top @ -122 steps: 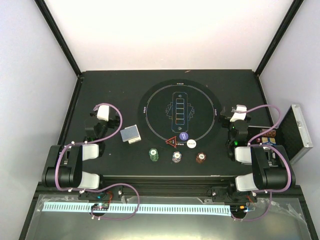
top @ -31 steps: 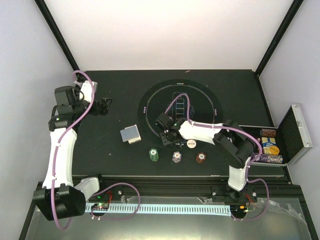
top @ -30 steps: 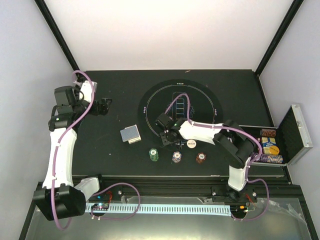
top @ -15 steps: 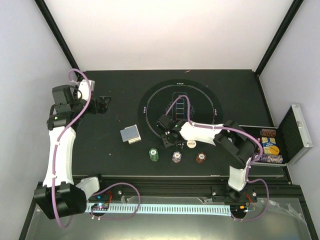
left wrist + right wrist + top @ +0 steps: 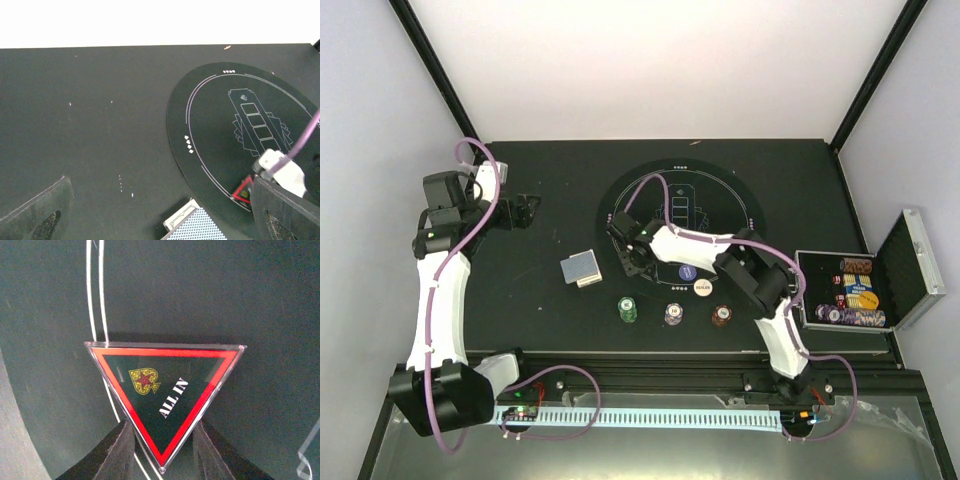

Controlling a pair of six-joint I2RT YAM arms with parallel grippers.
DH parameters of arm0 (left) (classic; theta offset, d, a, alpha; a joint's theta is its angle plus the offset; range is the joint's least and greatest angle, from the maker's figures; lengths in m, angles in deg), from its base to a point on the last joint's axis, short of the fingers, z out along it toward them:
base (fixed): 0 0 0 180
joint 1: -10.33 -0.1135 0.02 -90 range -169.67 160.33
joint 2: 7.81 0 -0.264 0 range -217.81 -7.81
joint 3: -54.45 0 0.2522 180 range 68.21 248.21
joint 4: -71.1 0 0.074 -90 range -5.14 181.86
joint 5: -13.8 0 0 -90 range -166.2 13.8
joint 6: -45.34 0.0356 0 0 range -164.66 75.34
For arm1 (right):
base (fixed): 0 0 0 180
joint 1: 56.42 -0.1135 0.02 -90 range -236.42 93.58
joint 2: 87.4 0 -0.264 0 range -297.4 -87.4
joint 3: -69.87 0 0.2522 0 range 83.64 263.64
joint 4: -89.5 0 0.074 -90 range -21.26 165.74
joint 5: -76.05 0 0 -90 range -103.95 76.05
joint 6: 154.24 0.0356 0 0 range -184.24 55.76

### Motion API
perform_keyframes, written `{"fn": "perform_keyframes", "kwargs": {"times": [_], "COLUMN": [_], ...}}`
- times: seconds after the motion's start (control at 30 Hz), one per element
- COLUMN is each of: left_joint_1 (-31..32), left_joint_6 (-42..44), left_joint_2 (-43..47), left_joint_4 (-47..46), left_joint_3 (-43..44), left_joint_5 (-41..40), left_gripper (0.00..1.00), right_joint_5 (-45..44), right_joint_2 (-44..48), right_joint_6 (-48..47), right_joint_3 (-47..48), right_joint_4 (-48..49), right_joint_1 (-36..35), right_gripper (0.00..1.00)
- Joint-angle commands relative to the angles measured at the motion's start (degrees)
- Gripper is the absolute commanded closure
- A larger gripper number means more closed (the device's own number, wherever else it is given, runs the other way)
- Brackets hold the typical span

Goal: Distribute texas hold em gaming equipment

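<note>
The red triangle marker (image 5: 165, 390), lettered ALL IN, sits between the fingers of my right gripper (image 5: 161, 426), which is shut on its lower corner. It hangs just over the white ring line at the near left of the round mat (image 5: 720, 190), and it also shows in the left wrist view as a red triangle marker (image 5: 243, 190). A deck of grey-blue-backed cards (image 5: 582, 269) lies left of the mat. Green (image 5: 627, 309), purple-white (image 5: 673, 314) and red-brown (image 5: 721, 315) chips stand in a near row. The blue button (image 5: 687, 272) and white button (image 5: 703, 288) lie just behind them. My left gripper (image 5: 527, 210) hangs open over bare table, far left.
The silver case (image 5: 910, 262) lies open at the right edge, with chips and cards in its tray. The right arm stretches across the mat's near half. Dark frame posts rise at the table's far corners.
My right gripper has closed on the triangle marker and carried it left and away along the mat's ring. The left arm has risen.
</note>
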Motion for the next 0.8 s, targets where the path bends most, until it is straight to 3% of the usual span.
{"fn": "perform_keyframes", "kwargs": {"times": [0.0,0.33,0.57,0.77], "left_joint_1": [-0.81,-1.47,-1.66,-1.67], "left_joint_6": [1.13,3.94,4.83,5.45], "left_joint_2": [-0.21,-0.29,-0.10,-0.19], "left_joint_4": [3.18,8.64,10.08,10.79], "left_joint_3": [1.06,2.89,2.98,3.84], "left_joint_5": [1.52,0.52,0.83,1.25], "left_gripper": [0.01,0.01,0.01,0.01], "right_joint_5": [-2.60,-2.42,-2.56,-4.36], "right_joint_2": [-6.40,-19.93,-20.86,-12.05], "right_joint_6": [-3.87,-7.14,-7.80,-8.27], "right_joint_3": [8.98,31.35,35.03,28.20], "right_joint_4": [-1.71,-8.33,-10.11,-10.05], "right_joint_1": [-0.13,1.20,2.07,2.34], "right_gripper": [0.66,0.67,0.67,0.38]}}
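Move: The right hand already grips one corner of the ALL IN triangle; the spot it is taken to, on the ring at the mat's left edge, lies about 10 cm ahead and 8 cm to the left, at fingertip level. The white suit marks are some 13 cm ahead and 8 cm left, the card decks level with the hand and 14 cm left, the green chips 11 cm back and 3 cm left. From the left hand that spot is roughly 7 cm ahead, 22 cm right and 27 cm below. Forward and left in one quick, level sweep of about 10 cm, the right hand carries the gripped ALL IN triangle low over the mat towards the suit marks at its left edge. There it stops, eases about 1 cm back to the right and opens its fingers part way, letting go of the corner. The empty left hand sinks some 2.5 cm and draws back 2 cm, tipping slightly down, fingers still wide open. ##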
